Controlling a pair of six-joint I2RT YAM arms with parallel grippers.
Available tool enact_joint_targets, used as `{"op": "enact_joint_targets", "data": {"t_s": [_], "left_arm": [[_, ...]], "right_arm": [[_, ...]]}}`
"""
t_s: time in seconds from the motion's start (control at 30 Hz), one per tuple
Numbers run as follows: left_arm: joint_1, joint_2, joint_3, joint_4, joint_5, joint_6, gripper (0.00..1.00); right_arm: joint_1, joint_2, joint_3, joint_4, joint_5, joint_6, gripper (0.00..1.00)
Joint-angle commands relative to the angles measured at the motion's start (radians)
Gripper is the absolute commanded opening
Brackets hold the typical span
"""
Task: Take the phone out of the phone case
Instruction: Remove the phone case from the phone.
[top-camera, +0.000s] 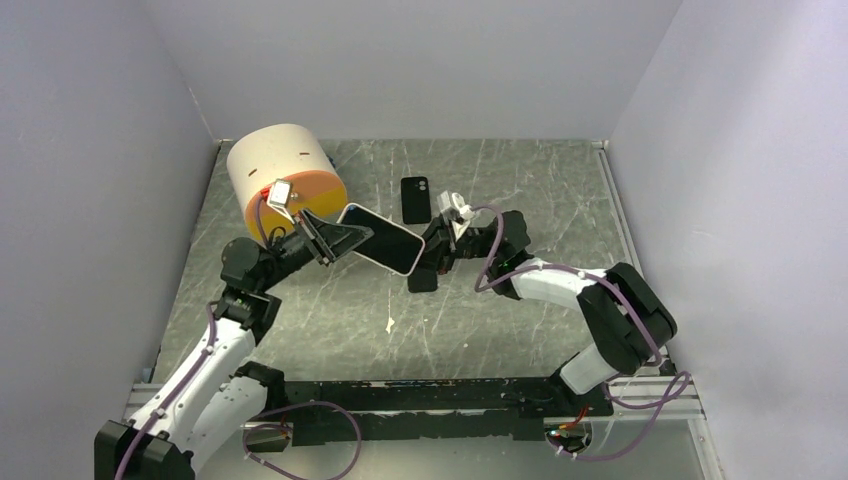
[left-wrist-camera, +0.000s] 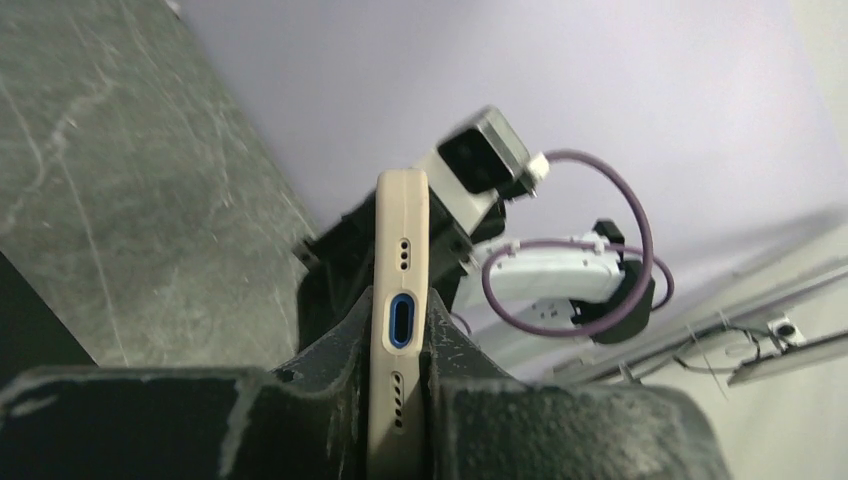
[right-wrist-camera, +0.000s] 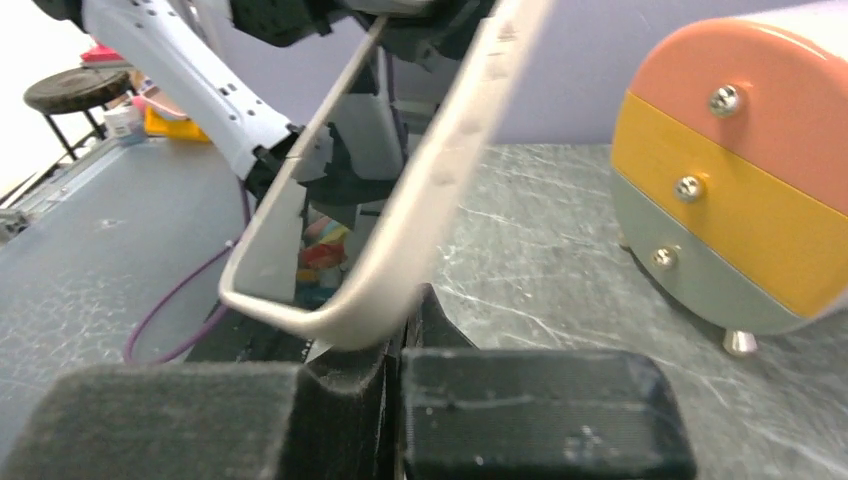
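The phone, dark screen up, sits in a cream phone case and is held in the air over the table's middle. My left gripper is shut on the case's bottom end. In the left wrist view its fingers press both flat faces beside the blue charging port. My right gripper is at the opposite end, jaws shut. In the right wrist view the case's rounded corner rests against the right gripper's closed fingertips. The corner's lip is not pinched between them.
A round drawer unit with orange, yellow and grey drawer fronts stands at the back left, close behind the left gripper. A black phone-shaped object lies flat on the marbled table behind the held phone. Grey walls close in three sides.
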Motion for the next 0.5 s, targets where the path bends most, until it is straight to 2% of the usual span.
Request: {"op": "enact_joint_targets", "data": {"t_s": [0.0,0.1,0.2,0.3,0.47], "left_arm": [[-0.003,-0.031,0.078,0.009,0.105,0.053,0.02],[-0.002,-0.067,0.096,-0.085,0.051,0.17,0.02],[0.0,-0.086,0.112,-0.134,0.015,0.244,0.03],[0.0,-0.098,0.122,-0.159,-0.008,0.286,0.02],[0.0,-0.114,0.105,-0.132,-0.03,0.28,0.03]], "right_arm": [[-0.007,-0.051,0.025,-0.12,0.037,-0.125,0.02],[-0.006,-0.082,-0.021,-0.092,0.046,-0.09,0.26],[-0.003,-0.113,-0.07,-0.045,0.059,-0.048,0.44],[0.0,-0.134,-0.106,0.019,0.068,0.004,0.54],[0.015,-0.139,-0.125,0.158,0.084,0.11,0.61]]}}
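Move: Just off to the right hand's left, the phone case with the phone in it has its middle roughly 7 cm away, about 1 cm ahead and some 4 cm higher; its free end is close to the right fingertips. On the table, some 25 cm below, the near black slab lies about 13 cm ahead and 1 cm right of this hand, the far one about 30 cm straight ahead. From the left hand, gripping the other end, the case's middle is about 4 cm right, level fore and aft, 3 cm lower. Opening its shut, empty fingers to a bit over half, the right hand edges forward, then draws back about 2.5 cm and slides some 1.5 cm to the right, away from the case's free end, fingers still pointing left at it. The left hand keeps its pinch, shifts back about 1 cm and rolls some 10 degrees around its pointing direction, clockwise looking along the fingers. ##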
